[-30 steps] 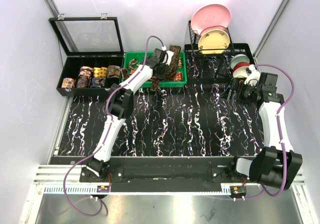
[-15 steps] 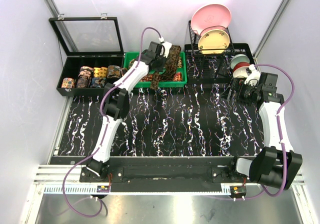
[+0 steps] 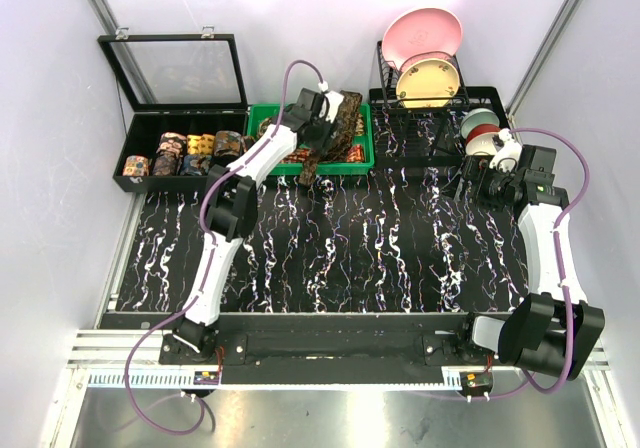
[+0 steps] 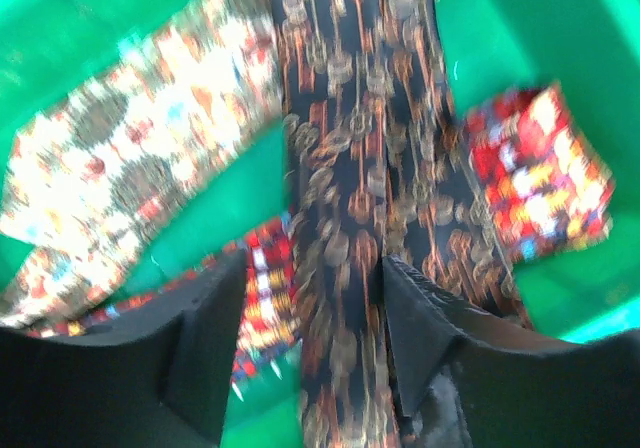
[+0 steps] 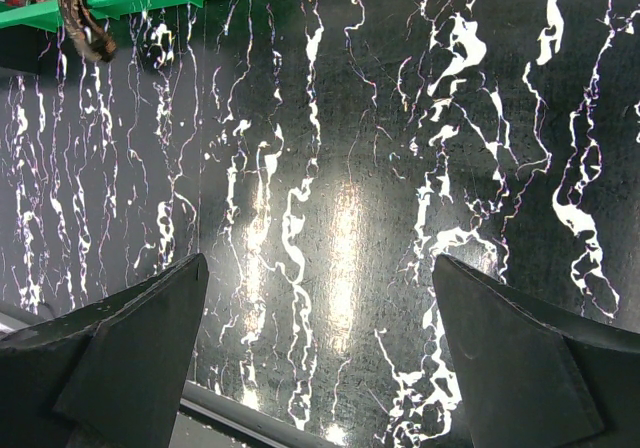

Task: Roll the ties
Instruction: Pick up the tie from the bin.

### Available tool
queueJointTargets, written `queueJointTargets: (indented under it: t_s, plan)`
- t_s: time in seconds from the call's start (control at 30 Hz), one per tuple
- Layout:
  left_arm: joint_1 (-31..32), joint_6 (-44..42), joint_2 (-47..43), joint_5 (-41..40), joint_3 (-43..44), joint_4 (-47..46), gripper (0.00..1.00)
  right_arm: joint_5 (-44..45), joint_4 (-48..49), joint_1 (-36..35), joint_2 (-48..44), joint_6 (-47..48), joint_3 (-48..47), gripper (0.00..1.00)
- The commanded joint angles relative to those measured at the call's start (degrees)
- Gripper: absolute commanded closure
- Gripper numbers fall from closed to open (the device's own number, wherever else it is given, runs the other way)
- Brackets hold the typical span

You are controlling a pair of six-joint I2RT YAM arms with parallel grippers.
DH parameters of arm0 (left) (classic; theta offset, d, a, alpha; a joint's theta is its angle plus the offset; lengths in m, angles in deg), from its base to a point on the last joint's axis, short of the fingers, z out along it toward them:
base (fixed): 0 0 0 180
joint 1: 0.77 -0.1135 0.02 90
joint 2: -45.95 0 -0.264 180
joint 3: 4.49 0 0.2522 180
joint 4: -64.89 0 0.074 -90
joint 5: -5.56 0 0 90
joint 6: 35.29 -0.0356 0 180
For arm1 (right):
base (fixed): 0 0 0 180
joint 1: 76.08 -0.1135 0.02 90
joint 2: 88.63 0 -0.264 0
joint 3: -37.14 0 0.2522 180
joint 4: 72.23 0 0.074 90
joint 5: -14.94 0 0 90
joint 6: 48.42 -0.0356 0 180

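Several loose ties lie heaped in the green tray at the back of the table. One end hangs over the tray's front edge. My left gripper hovers low over the heap. In the left wrist view, which is blurred, its jaws stand apart. A dark brown and gold tie runs between them, against the right finger and clear of the left one. A pale tie and a red one lie beside it. My right gripper is open above the bare table.
A black box with its glass lid raised holds several rolled ties at the back left. A dish rack with a pink plate, a yellow plate and bowls stands at the back right, close to my right gripper.
My left arm has reached a little farther back over the green tray, and its jaws have opened from nearly shut. The right arm has not moved.
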Motion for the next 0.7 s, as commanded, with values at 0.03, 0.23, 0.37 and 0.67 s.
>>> queueJointTargets:
  t_s: [0.03, 0.23, 0.37, 0.67]
  plan:
    - [-0.2, -0.8, -7.4, 1.7, -8.6, 2.4, 0.41, -0.2, 1.7, 0.3, -1.8, -0.4, -1.0, 0.0]
    - [-0.2, -0.5, -9.0, 1.6, -11.4, 5.0, 0.42, -0.3, 1.8, 0.3, -1.9, -0.4, -0.9, 0.0]
    - [-0.3, 0.4, -6.7, 2.2, -8.7, 5.4, 0.65, 0.1, 2.0, 0.3, -1.8, -0.4, -1.2, 0.0]
    - [-0.8, 0.4, -7.7, -0.3, 0.3, 5.0, 1.0, 0.0, 2.1, 0.3, -2.1, -0.5, -1.2, 0.0]
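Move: The stretch of the dark patterned tie that the left hand will grip lies some 5 cm back, 2 cm left and 4 cm below it, near the green bin's front rim. About 5 cm below the hand lie the pale floral tie, 5 cm ahead and 5 cm left, the red checked tie's long part, 7 cm left and 1 cm back, and a red checked piece, level and 7 cm right. From the right hand, that dark stretch is about 18 cm ahead, 29 cm left and 13 cm below. Back and down, with a little drift to its left, the left hand carries its part-open fingers some 5 cm along the dark tie towards its near end, tipping about 10 degrees further down. There the fingers shut and pinch the cloth, then it lifts about 3 cm, easing slightly forward. ##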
